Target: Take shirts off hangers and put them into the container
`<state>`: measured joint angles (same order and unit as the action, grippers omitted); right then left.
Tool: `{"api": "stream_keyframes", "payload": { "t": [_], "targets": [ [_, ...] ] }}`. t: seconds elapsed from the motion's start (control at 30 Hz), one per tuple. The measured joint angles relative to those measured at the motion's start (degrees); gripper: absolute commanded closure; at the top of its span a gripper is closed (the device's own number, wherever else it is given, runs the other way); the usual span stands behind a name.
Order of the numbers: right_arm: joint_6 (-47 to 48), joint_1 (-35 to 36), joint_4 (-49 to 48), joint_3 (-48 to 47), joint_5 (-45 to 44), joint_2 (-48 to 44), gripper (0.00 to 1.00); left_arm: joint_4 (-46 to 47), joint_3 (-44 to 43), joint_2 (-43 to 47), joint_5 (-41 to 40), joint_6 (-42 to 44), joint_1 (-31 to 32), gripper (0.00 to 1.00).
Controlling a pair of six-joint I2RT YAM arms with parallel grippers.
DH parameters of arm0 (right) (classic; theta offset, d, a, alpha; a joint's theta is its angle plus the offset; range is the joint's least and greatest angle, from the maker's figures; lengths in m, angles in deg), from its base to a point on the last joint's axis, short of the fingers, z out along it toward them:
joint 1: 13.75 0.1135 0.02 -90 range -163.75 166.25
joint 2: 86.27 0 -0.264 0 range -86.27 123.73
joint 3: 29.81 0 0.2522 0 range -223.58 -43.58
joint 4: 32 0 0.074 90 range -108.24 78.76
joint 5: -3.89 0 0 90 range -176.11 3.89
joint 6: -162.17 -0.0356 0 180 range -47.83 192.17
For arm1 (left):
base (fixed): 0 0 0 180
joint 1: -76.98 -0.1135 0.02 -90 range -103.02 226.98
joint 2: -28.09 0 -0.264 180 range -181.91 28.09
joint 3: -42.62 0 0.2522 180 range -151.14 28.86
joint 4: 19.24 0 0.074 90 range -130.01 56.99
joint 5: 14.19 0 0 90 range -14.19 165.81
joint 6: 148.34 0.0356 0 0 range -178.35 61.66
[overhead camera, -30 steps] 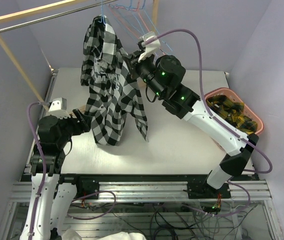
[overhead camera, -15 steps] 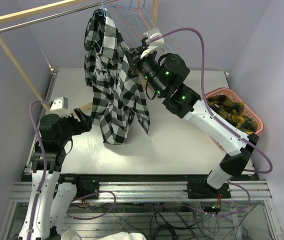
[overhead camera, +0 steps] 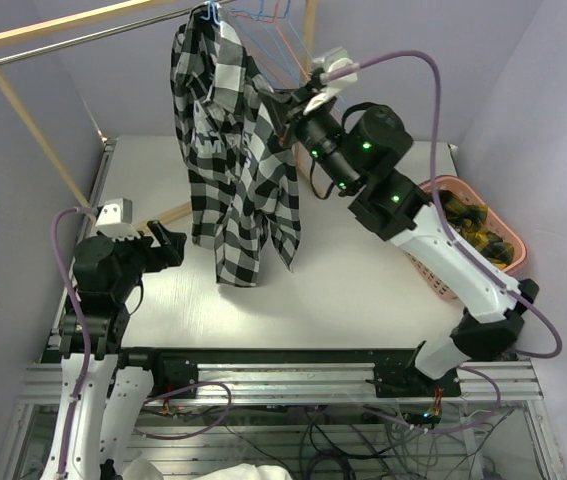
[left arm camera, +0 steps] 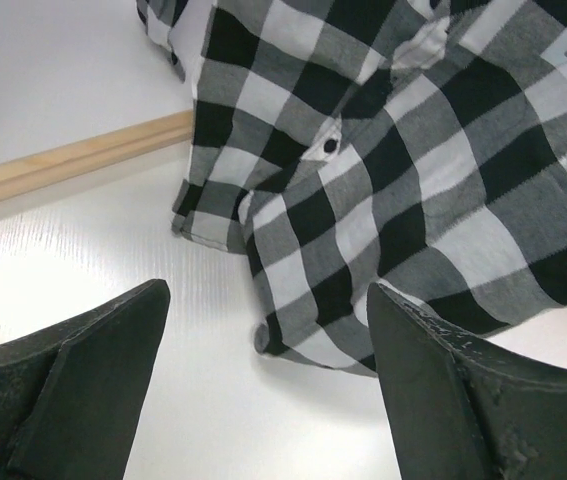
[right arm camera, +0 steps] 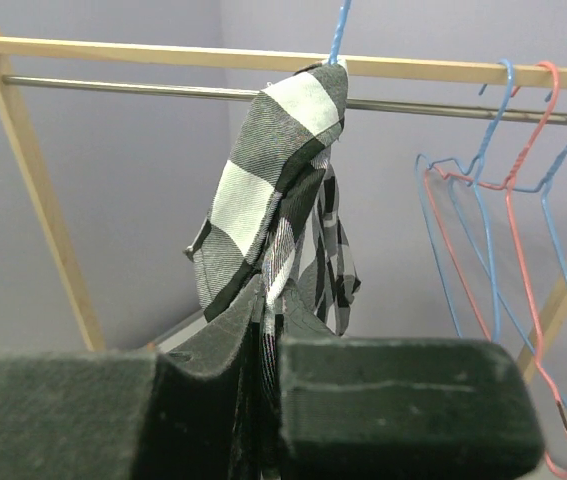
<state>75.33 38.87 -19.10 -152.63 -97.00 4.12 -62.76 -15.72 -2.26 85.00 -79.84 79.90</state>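
Note:
The black-and-white checked shirt (overhead camera: pixel 233 150) hangs from a light blue hanger (right arm camera: pixel 338 25) hooked on the rack's rail. Its hem dangles just above the table. My right gripper (overhead camera: pixel 285 108) is raised at the shirt's right edge and shut on a fold of the fabric (right arm camera: pixel 273 170), pinched between the pads (right arm camera: pixel 275 330). My left gripper (overhead camera: pixel 170 243) sits low at the left, open, with nothing between its fingers (left arm camera: pixel 268 295). The shirt's lower hem (left arm camera: pixel 383 170) hangs just beyond them. The pink container (overhead camera: pixel 514 243) stands at the table's right edge, partly hidden behind the right arm.
Empty blue and pink hangers (right arm camera: pixel 503 200) hang on the rail (right arm camera: pixel 113 85) to the right of the shirt. The wooden rack frame (overhead camera: pixel 23 110) slants down the left side, with its base strip (left arm camera: pixel 63 165) lying on the table. A dark, yellow-patterned garment (overhead camera: pixel 473 225) lies in the container.
My right gripper has risen and swung right with the fabric, so the shirt hangs straighter. My left gripper's jaws have opened wider and now stand off the hem.

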Motion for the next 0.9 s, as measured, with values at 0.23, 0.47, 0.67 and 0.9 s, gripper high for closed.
{"api": "stream_keyframes", "payload": {
  "t": [0.23, 0.47, 0.67, 0.9],
  "targets": [
    [-2.0, 0.0, 4.7, 8.4, 4.1, -13.6, 1.00, 4.9, -0.1, 4.5, 2.3, 0.3, 0.0, 0.01],
    [-7.2, 0.0, 9.8, 20.8, 10.0, -31.0, 1.00, 11.9, -11.0, -1.7, 9.0, 0.7, 0.1, 0.00],
    [-12.3, 0.0, 17.5, 27.5, 16.6, -41.7, 1.00, 15.5, -18.4, -8.5, 15.5, 2.5, 0.2, 0.04],
    [-15.6, 0.0, 26.1, 29.7, 22.1, -48.0, 1.00, 19.0, -23.1, -15.3, 25.7, 2.7, 0.2, 0.05]
  ]
}}
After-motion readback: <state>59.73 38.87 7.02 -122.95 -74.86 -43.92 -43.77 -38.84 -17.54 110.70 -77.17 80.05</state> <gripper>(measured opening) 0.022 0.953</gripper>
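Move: The checked shirt is already pinched in the right hand. Its blue hanger stands about 12 cm ahead of that hand, 10 cm left and 8 cm above, up by the rail. The empty hangers are some 22 cm straight ahead and 3 cm up. The container is level with it, roughly 43 cm right and 43 cm below. From the open left hand, the shirt's hanger lies about 20 cm ahead, 9 cm right and 37 cm up. The shirt, with its hanger still inside, is carried by the shut right hand away from the rail, about 21 cm back and 15 cm right, rising a little before sinking some 6 cm, while the hand turns about 25 degrees counter-clockwise. The left hand, fingers kept wide, climbs about 19 cm and swings 7 cm right towards the hanger, tilting up and turning clockwise. ##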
